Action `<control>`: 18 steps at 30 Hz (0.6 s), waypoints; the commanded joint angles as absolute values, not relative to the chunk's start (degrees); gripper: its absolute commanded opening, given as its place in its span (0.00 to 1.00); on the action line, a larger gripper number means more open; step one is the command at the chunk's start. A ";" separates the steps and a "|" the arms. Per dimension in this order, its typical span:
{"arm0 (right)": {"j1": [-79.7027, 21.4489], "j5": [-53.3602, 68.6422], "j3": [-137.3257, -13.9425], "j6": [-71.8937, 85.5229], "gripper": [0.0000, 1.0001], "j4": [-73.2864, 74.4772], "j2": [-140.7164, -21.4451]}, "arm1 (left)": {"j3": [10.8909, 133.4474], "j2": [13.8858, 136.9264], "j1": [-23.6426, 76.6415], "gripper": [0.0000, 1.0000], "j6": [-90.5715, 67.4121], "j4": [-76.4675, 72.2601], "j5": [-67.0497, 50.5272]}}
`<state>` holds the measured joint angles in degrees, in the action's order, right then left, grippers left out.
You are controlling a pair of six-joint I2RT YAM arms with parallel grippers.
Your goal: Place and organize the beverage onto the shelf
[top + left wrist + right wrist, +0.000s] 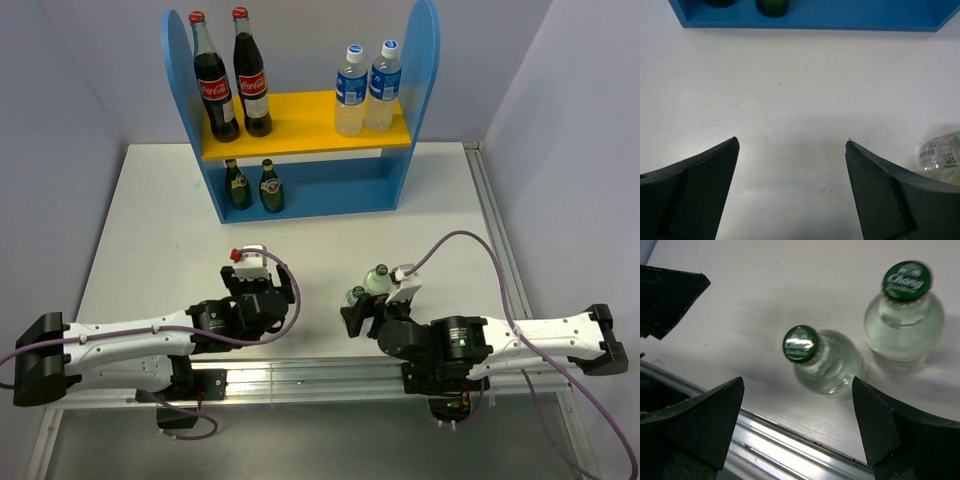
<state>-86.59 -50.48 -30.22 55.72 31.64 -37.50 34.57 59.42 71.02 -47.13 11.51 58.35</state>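
Note:
The shelf [300, 135] stands at the back. Two blue-capped water bottles [366, 90] are on its yellow upper board, right side. Two dark green bottles [254, 185] stand on the blue base, left side; their bottoms show in the left wrist view [772, 6]. Two clear bottles [367, 288] with green caps stand on the table near the front, the nearer one [825, 360] and the farther one [904, 320]. My right gripper [797, 384] [360, 312] is open and hovers over the nearer one, not touching it. My left gripper [791, 143] [252, 272] is open and empty over bare table.
Two tall red-capped cola bottles [232, 80] stand on the upper board's left. An aluminium rail [300, 378] runs along the table's near edge, just under the right gripper [790, 440]. A clear bottle shows at the right edge of the left wrist view [940, 156]. Grey walls enclose the table.

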 commanded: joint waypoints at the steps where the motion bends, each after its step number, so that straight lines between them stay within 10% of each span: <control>1: -88.85 -51.94 -31.11 61.08 0.96 28.38 -41.38 | 38.93 57.75 75.49 0.94 -59.49 31.35 65.74; 18: -87.63 -56.34 -29.53 73.23 1.00 26.13 -58.00 | 29.71 43.51 79.45 0.95 -54.67 22.15 61.17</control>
<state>-89.12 -53.15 -30.28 74.00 32.29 -56.12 31.24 45.17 79.07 -57.17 26.57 61.87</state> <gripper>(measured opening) 0.998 0.952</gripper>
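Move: The near soda bottle, the one I go for, stands about 6 cm ahead of my open right hand and 1 cm to its left, its middle some 7 cm lower. The far soda bottle is roughly 11 cm ahead and 4 cm to the right of that hand, and the metal rail along the table edge runs about 9 cm behind it. From my left hand the near soda bottle lies some 26 cm to the right, 4 cm back and 7 cm lower. I sink my right hand about 6 cm to bring the open fingers down on the near side of the near soda bottle, easing back and a little left first, then creeping forward. The wrist turns slightly clockwise and tips down a few degrees. Meanwhile my empty, open left hand draws back and left about 5 cm, away from the shelf. ##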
